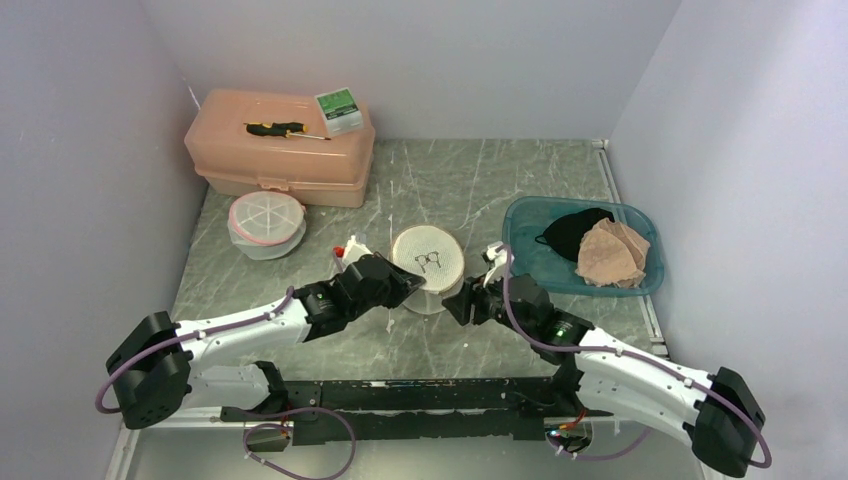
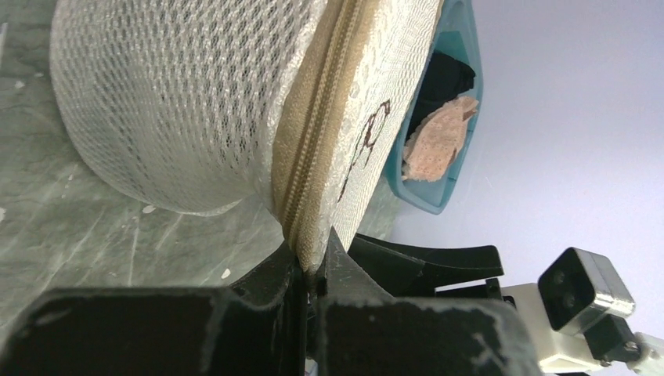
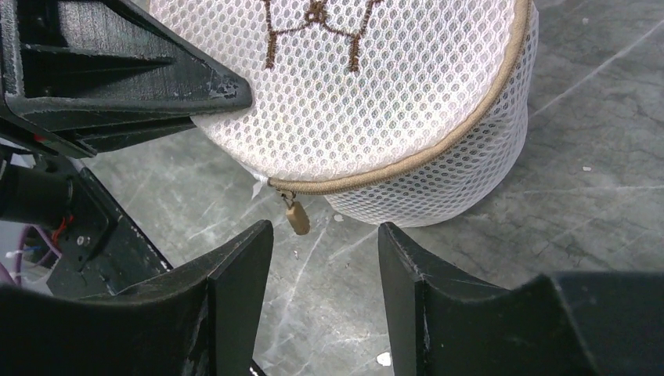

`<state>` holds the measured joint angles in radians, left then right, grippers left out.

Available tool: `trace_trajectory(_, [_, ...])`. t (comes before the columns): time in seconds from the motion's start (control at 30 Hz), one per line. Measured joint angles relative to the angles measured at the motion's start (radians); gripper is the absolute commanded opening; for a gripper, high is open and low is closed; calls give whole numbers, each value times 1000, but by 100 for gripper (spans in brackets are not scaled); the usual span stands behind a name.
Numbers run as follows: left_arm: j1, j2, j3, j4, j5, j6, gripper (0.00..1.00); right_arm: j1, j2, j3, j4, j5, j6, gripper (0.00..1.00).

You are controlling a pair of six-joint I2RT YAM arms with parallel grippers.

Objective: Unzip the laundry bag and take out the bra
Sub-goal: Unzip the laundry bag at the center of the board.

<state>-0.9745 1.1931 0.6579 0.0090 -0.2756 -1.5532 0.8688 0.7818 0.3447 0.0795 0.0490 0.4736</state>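
Observation:
The laundry bag [image 1: 428, 262] is a round white mesh drum with a tan zip and a brown stitched emblem on its lid, standing mid-table. My left gripper [image 1: 413, 287] is shut on the bag's zipped rim; in the left wrist view the tan zip [image 2: 313, 149] runs down into my closed left gripper [image 2: 313, 266]. My right gripper [image 3: 325, 235] is open just in front of the bag [image 3: 376, 94], and the tan zip pull [image 3: 296, 215] hangs a little above the gap, nearer the left finger, touching neither. The zip looks closed. The bra is hidden.
A teal bin [image 1: 520, 225] at the right holds black and beige garments. A pink toolbox [image 1: 280, 150] with a screwdriver and a small green box stands at the back left. A second round mesh bag [image 1: 266, 222] with pink trim sits before it. Walls enclose three sides.

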Motion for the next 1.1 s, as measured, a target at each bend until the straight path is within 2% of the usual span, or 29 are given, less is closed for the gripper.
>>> trace_trajectory(0.5, [1, 0, 1, -42, -2, -13, 3, 18, 134, 37, 38, -8, -22, 50])
trace_trajectory(0.67, [1, 0, 8, -45, -2, -13, 3, 24, 155, 40, 53, -11, -25, 37])
trace_trajectory(0.83, [1, 0, 10, -45, -2, -13, 3, 25, 171, 45, 64, -18, -26, 29])
trace_trajectory(1.0, [1, 0, 10, -45, -2, -13, 3, 28, 175, 45, 66, -24, -29, 9])
trace_trajectory(1.1, [3, 0, 10, -45, -3, -12, 3, 30, 175, 46, 64, -29, -34, 1])
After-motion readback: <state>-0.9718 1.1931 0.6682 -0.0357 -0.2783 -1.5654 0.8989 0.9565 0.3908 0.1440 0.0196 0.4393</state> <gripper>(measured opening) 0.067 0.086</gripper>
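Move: The zipper pull hangs from the near rim of the laundry bag, about 3 cm left, 1 cm ahead of and 2 cm below the right hand. The bag's middle is some 7 cm ahead, 7 cm left and 4 cm lower; the teal bin is about 13 cm ahead, 28 cm to the right and 7 cm lower. From the left hand, which already pinches the rim, the pull lies about 6 cm right, 2 cm back and 4 cm down. Leftward about 2 cm and down some 1.5 cm, the right hand eases to the zipper pull, its attitude barely changing. Late in the approach its half-open fingers close nearly shut and their tips pinch the dangling pull just below the rim. The left hand stays almost still and keeps its pinch on the bag's rim beside the zipper. ##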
